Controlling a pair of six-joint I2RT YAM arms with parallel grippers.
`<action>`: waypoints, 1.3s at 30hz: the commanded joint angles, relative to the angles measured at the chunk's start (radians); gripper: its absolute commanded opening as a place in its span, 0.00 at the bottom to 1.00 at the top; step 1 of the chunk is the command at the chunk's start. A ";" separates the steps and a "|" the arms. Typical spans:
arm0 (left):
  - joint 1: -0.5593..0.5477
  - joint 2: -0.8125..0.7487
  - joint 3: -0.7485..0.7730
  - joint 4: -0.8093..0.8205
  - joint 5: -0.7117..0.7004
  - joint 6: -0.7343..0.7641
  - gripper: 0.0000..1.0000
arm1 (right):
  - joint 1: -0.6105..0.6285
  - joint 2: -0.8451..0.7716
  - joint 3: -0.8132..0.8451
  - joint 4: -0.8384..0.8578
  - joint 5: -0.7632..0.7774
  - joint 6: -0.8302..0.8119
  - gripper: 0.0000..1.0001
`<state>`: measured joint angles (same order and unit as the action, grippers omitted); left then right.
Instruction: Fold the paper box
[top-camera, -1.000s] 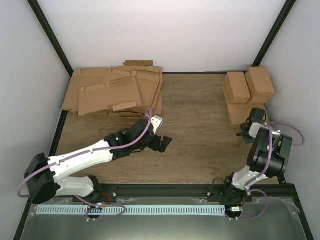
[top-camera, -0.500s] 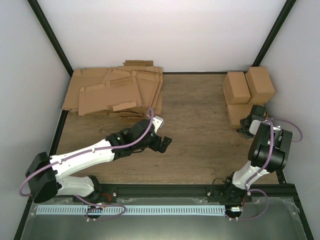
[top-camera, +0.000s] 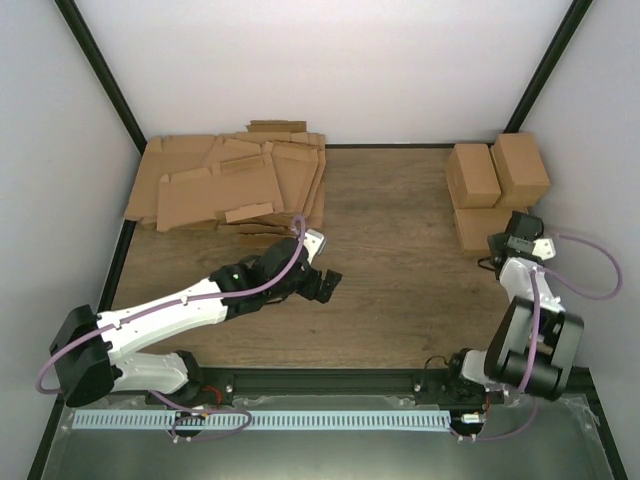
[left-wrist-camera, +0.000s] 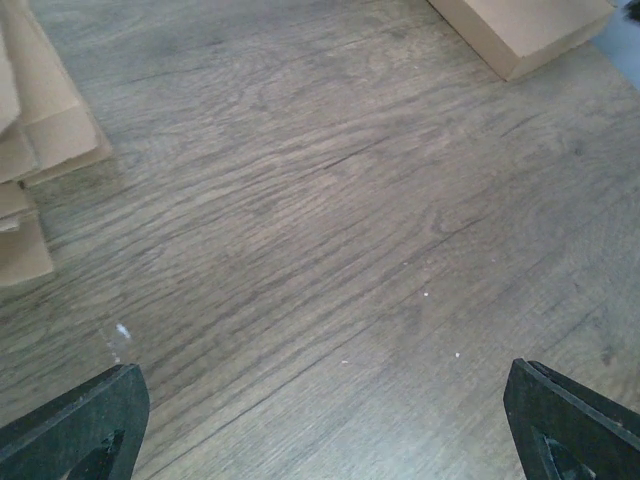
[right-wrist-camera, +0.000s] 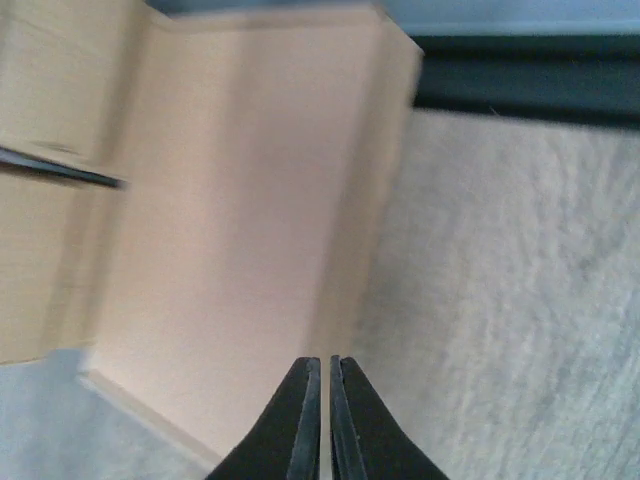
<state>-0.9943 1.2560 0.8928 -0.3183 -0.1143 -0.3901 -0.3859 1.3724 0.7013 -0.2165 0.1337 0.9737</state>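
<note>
The paper box (top-camera: 478, 228) is a shallow brown carton lying at the right of the table, in front of two taller cartons. Its flat top fills the left of the right wrist view (right-wrist-camera: 230, 250), and one corner shows in the left wrist view (left-wrist-camera: 525, 30). My right gripper (top-camera: 499, 243) is shut with nothing between its fingers. It hovers just above the box's front edge. My left gripper (top-camera: 325, 283) is open over bare wood at mid-table (left-wrist-camera: 322, 400), far from the box.
Two blocky brown cartons (top-camera: 472, 175) (top-camera: 521, 167) stand at the back right. A stack of flat die-cut cardboard sheets (top-camera: 230, 185) lies at the back left, its edges at the left of the left wrist view (left-wrist-camera: 40, 130). Black frame posts rise at the corners.
The right arm has drawn back and its wrist has turned, lifting the shut gripper up from the shallow box. The left arm has barely moved.
</note>
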 joint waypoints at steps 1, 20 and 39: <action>0.008 -0.025 0.024 -0.036 -0.090 -0.001 1.00 | 0.071 -0.166 0.020 -0.017 0.078 -0.075 0.07; 0.451 -0.450 -0.351 0.176 -0.260 -0.064 1.00 | 0.579 -0.449 -0.316 0.475 -0.295 -0.701 1.00; 0.546 -0.457 -0.590 0.430 -0.365 0.030 1.00 | 0.581 -0.340 -0.434 0.653 -0.375 -0.635 1.00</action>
<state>-0.4530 0.7963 0.3008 0.0532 -0.4866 -0.3763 0.1860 1.0367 0.3016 0.3397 -0.2131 0.3164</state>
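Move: Just ahead of the right hand lies the newly placed folded box, its middle about 6 cm farther out, 1 cm to the right and 5 cm lower; beyond are the other two boxes, one 20 cm ahead and 5 left, one 22 ahead and 7 right. The left hand has the flat cardboard pile about 27 cm ahead, 25 left and 17 below; the folded box is some 14 ahead and 44 right. Leaving the folded box, the right hand climbs about 13 cm while swinging left, sinks back some 8 and ends 25 cm left over open table, turning about 70 degrees counter-clockwise, fingers tipping up and opening wide. The left, still open, sweeps 25 cm left and slightly forward towards the cardboard pile, rising then dipping, turning nearly 50 degrees counter-clockwise. ##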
